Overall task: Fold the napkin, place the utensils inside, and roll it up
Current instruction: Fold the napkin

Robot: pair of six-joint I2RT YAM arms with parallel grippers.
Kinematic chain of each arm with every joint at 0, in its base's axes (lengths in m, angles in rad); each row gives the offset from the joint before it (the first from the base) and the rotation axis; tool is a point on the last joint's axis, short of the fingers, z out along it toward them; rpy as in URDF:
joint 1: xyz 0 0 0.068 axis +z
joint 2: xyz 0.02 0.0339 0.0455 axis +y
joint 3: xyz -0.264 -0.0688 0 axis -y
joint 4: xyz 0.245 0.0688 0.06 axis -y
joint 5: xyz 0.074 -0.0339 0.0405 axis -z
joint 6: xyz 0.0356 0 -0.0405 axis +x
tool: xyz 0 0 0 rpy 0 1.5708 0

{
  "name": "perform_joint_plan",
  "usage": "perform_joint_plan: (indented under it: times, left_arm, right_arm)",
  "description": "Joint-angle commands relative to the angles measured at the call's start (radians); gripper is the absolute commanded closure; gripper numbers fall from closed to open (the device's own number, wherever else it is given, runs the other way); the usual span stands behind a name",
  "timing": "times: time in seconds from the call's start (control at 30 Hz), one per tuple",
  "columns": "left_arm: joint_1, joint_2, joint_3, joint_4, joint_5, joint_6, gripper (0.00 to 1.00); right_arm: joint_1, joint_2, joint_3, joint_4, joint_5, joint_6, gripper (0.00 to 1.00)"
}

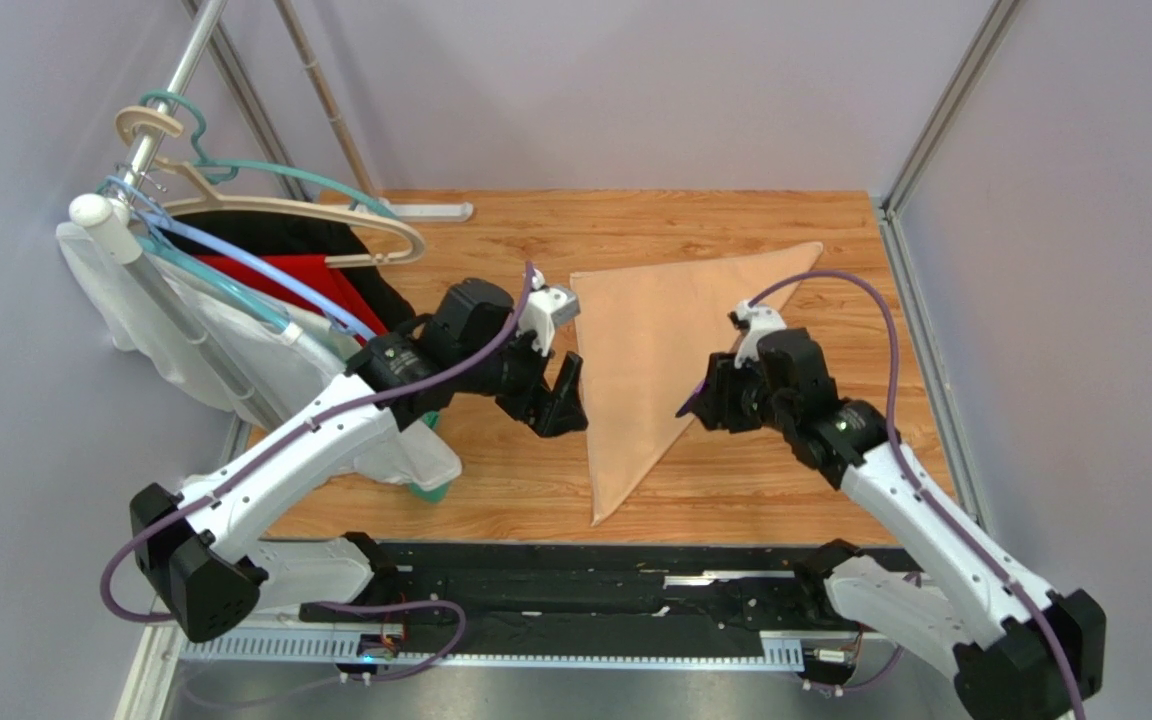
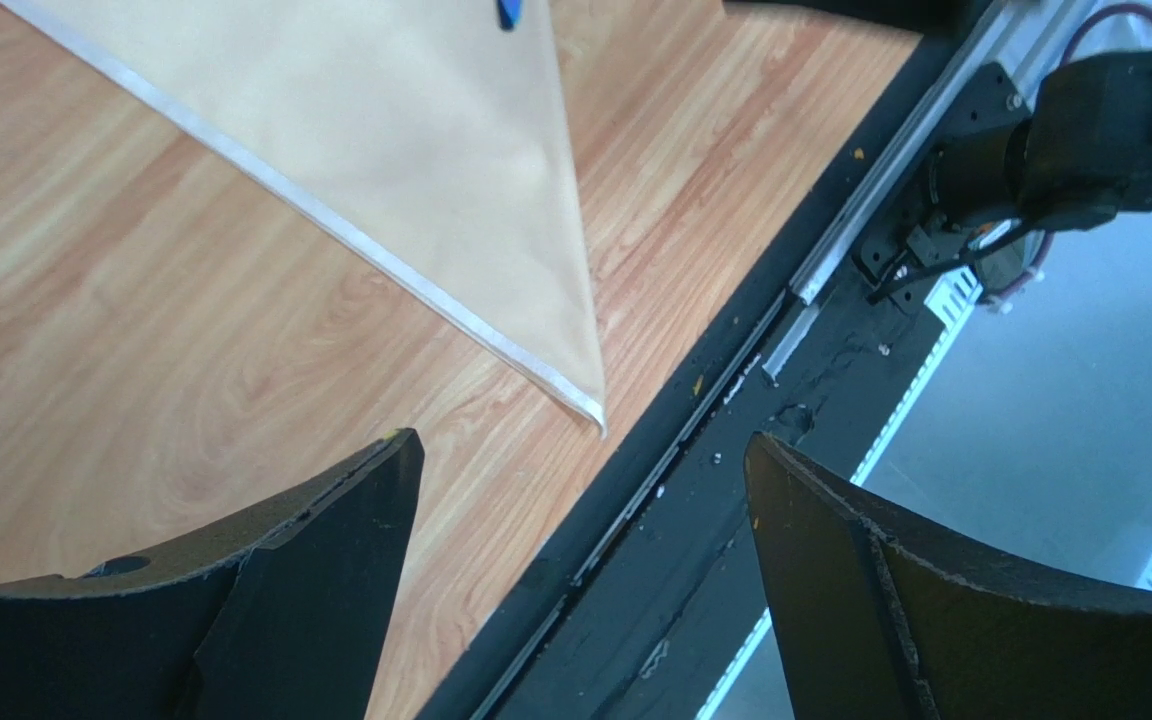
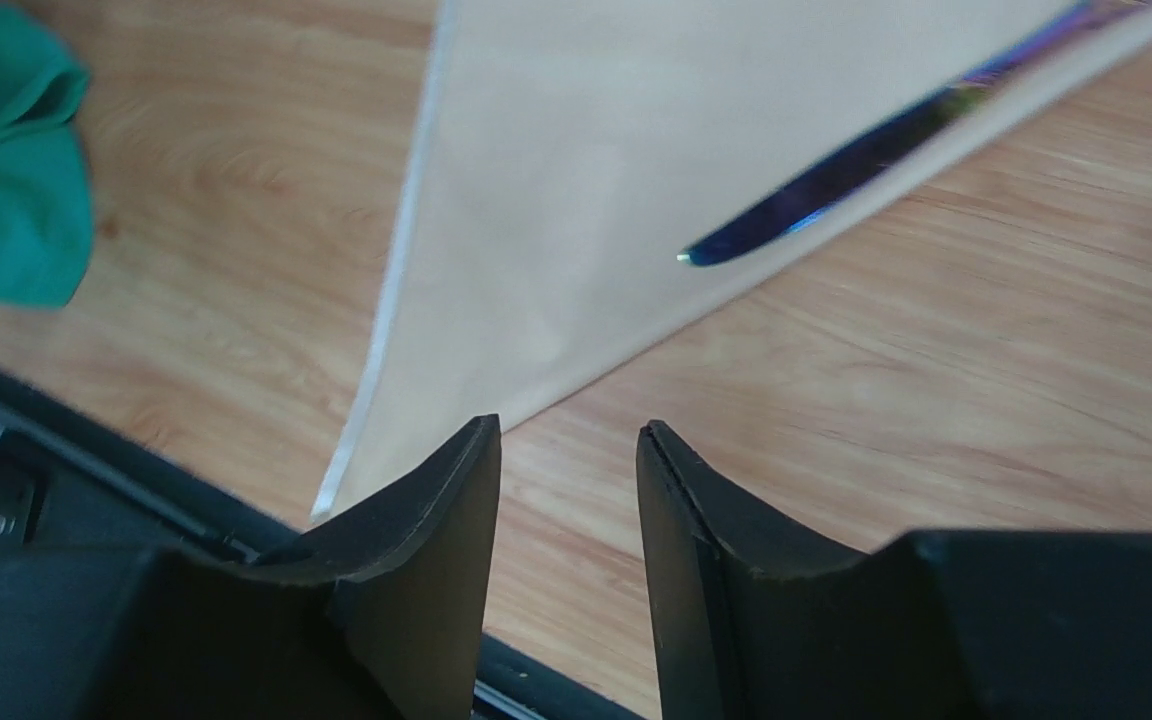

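The napkin (image 1: pixel 654 360) lies flat on the wooden table, folded into a triangle whose long point reaches toward the near edge (image 2: pixel 432 165) (image 3: pixel 612 195). A slender purple utensil (image 3: pixel 875 155) rests on the napkin along its right edge; only its blue tip (image 2: pixel 507 12) shows in the left wrist view. My left gripper (image 1: pixel 560 398) (image 2: pixel 585 443) hovers off the napkin's left side, open wide and holding nothing. My right gripper (image 1: pixel 696 405) (image 3: pixel 567 432) hangs over the napkin's right edge, open with a narrower gap and only bare wood between its fingers.
A rack with hangers and white, red and black garments (image 1: pixel 237 285) stands at the far left. A green cloth (image 1: pixel 425 488) (image 3: pixel 4 165) lies by the left arm. A black rail (image 1: pixel 582 578) (image 2: pixel 717 495) runs along the table's near edge.
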Motion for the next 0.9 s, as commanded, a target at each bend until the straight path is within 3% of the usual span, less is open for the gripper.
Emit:
perform_joint_plan:
  times: [0.0, 0.2, 0.3, 0.5, 0.87]
  left_arm:
    - [0.073, 0.008, 0.065, -0.078, 0.103, 0.069, 0.12]
    - [0.11, 0.022, 0.05, -0.046, 0.109, 0.053, 0.12]
    - [0.123, 0.015, 0.027, -0.033, 0.116, 0.033, 0.12]
    - [0.137, 0.007, -0.013, -0.019, 0.14, 0.022, 0.12]
    - [0.186, 0.013, -0.07, 0.046, 0.149, -0.01, 0.12]
  right_arm:
    - [0.222, -0.112, -0.094, 0.143, 0.0, 0.021, 0.58]
    - [0.606, -0.008, -0.151, 0.263, 0.237, 0.019, 0.62]
    - [0.696, 0.076, -0.155, 0.337, 0.257, 0.004, 0.61]
    - [0.79, 0.302, -0.067, 0.352, 0.257, -0.061, 0.6]
    - [0.842, 0.432, -0.052, 0.4, 0.306, -0.085, 0.59]
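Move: The napkin's near corner, the one pointing at the robot, lies about 12 cm back, 17 cm to the left and some 13 cm below the right gripper. The utensil on the napkin has its middle about 12 cm ahead of this gripper and 3 cm to its right, also 13 cm down; the table's front edge runs about 4 cm behind the corner. From the left gripper the corner is some 7 cm back, 3 cm right and 21 cm below. Sweep the right gripper left and back off the utensil's side towards the napkin's near corner, about 15 cm left and 12 cm back, level at first, then sinking 10 cm while turning some 40 degrees counter-clockwise. Keep its fingers half open and stop with them pointing at the corner, low over the table. Let the left gripper, wide open, drift slightly left and forward, ending a little lower. ##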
